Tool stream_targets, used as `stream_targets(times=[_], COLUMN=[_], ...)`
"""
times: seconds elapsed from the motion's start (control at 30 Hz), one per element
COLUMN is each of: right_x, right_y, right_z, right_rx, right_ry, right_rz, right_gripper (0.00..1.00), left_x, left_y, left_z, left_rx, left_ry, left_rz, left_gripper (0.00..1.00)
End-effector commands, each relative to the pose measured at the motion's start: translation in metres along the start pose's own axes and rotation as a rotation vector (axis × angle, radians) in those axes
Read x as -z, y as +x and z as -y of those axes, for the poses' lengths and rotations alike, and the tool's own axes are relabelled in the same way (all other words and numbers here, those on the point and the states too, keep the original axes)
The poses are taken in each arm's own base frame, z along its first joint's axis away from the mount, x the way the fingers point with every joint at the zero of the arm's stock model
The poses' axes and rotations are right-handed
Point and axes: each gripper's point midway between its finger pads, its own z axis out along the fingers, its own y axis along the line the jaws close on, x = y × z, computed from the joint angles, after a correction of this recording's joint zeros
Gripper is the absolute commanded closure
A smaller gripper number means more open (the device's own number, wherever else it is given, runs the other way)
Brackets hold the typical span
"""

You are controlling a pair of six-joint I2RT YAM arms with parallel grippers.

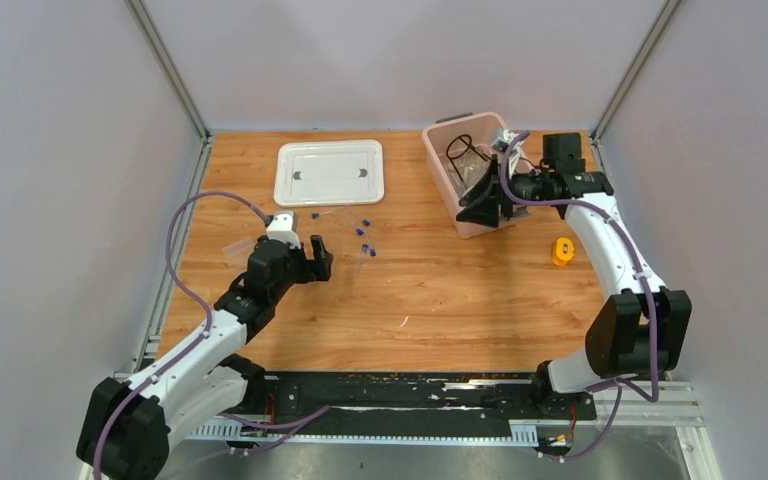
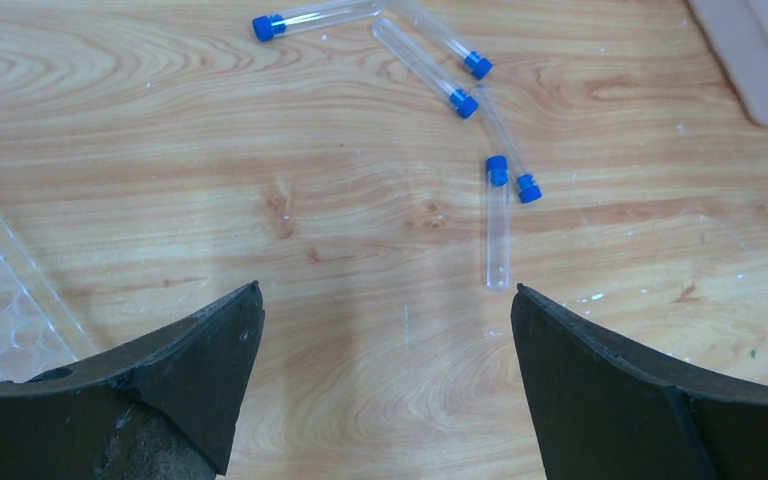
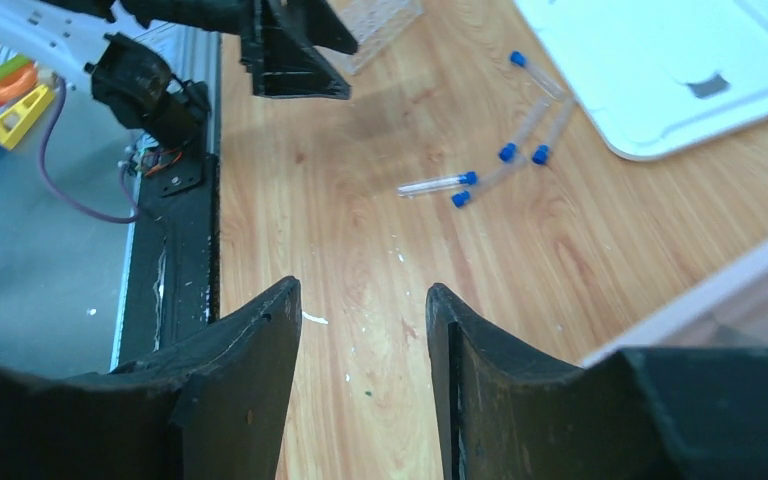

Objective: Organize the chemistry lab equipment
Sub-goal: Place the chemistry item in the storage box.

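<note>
Several clear tubes with blue caps (image 1: 362, 236) lie loose on the wooden table, and also show as tubes (image 2: 497, 225) and tubes (image 3: 440, 183) in the wrist views. The clear tube rack (image 2: 0, 310) lies just left of my left gripper (image 2: 385, 290). That left gripper (image 1: 320, 258) hovers open and empty, a little short of the tubes. A black wire ring tripod (image 1: 459, 154) and clear bags (image 1: 477, 165) lie inside the pink bin (image 1: 438, 134). My right gripper (image 1: 474, 208) hangs at the bin's near wall. In its own view the right gripper (image 3: 363, 285) is open with only bare table between the jaws.
The white lid (image 1: 330, 172) lies flat at the back left, also seen as the lid (image 3: 660, 70). A small yellow object (image 1: 561, 251) sits right of the bin. The bin's rim (image 3: 720, 290) crosses the right wrist view. Grey walls enclose the table.
</note>
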Motion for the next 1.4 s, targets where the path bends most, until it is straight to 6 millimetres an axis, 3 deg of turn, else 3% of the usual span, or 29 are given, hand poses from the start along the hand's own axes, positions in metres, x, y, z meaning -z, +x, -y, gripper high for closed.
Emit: stream_targets(times=[0.0,0.13,0.33,0.4,0.47,0.63,0.73,0.83,1.03,1.13,1.27,1.37], right_x=[-0.016,-0.033,-0.059,-0.066,-0.071,-0.082,-0.086,-0.087,-0.087,-0.087,-0.087,-0.087], right_y=[-0.007,0.009,0.029,0.033,0.036,0.044,0.047,0.048,0.049,0.05,0.051,0.05], right_z=[-0.019,-0.02,-0.031,-0.033,-0.036,-0.038,-0.038,-0.035,-0.032,-0.03,-0.029,-0.029], right_rx=[0.156,0.145,0.152,0.157,0.155,0.155,0.152,0.149,0.142,0.139,0.13,0.132], right_ry=[-0.101,-0.121,-0.178,-0.184,-0.193,-0.204,-0.201,-0.191,-0.179,-0.176,-0.173,-0.17], right_rz=[0.033,-0.021,-0.103,-0.128,-0.144,-0.183,-0.201,-0.211,-0.226,-0.233,-0.242,-0.243], right_gripper=[0.5,0.5,0.5,0.5,0.5,0.51,0.5,0.5,0.5,0.5,0.5,0.5], left_x=[-0.002,-0.002,0.006,0.006,0.001,-0.019,-0.03,-0.042,-0.058,-0.066,-0.077,-0.083], left_y=[-0.013,-0.011,-0.016,-0.017,-0.017,-0.016,-0.011,-0.001,0.008,0.015,0.03,0.031], left_z=[-0.008,-0.025,-0.067,-0.07,-0.06,-0.004,0.026,0.044,0.052,0.047,0.049,0.06], left_rx=[-0.046,-0.078,-0.117,-0.097,-0.076,-0.011,0.065,0.152,0.068,0.014,-0.04,-0.058], left_ry=[-0.055,-0.162,-0.403,-0.405,-0.338,-0.037,0.108,0.174,0.021,-0.095,-0.16,-0.142], left_rz=[0.008,-0.033,-0.032,-0.025,-0.023,-0.025,-0.055,-0.119,-0.179,-0.242,-0.325,-0.335], left_gripper=[0.01,0.01,0.02,0.02,0.03,0.06,0.15,0.25,0.29,0.45,0.46,0.5])
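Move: The left hand's nearest test tube lies roughly 7 cm ahead, 10 cm to its right and 11 cm below. Another tube touches its cap end, about 10 cm ahead and 11 cm right of the hand; the clear rack is some 11 cm ahead and 16 cm left. For the empty right hand the same nearest tube is about 22 cm to the left, 4 cm ahead and 25 cm below, while the storage box's middle sits some 18 cm ahead, 4 cm right and 19 cm below. The left hand first swings about 5 cm left, sinking slightly and turning counter-clockwise, then reverses and sweeps some 14 cm right with a forward reach at the end, lowering towards the nearest tube as the fingers narrow from wide to about half open and the wrist tips down some 15 degrees, with no touch yet. Meanwhile the right hand, still half open and empty, draws left, down and a little back, away from the storage box, turns about 15 degrees counter-clockwise and settles over the open table. ##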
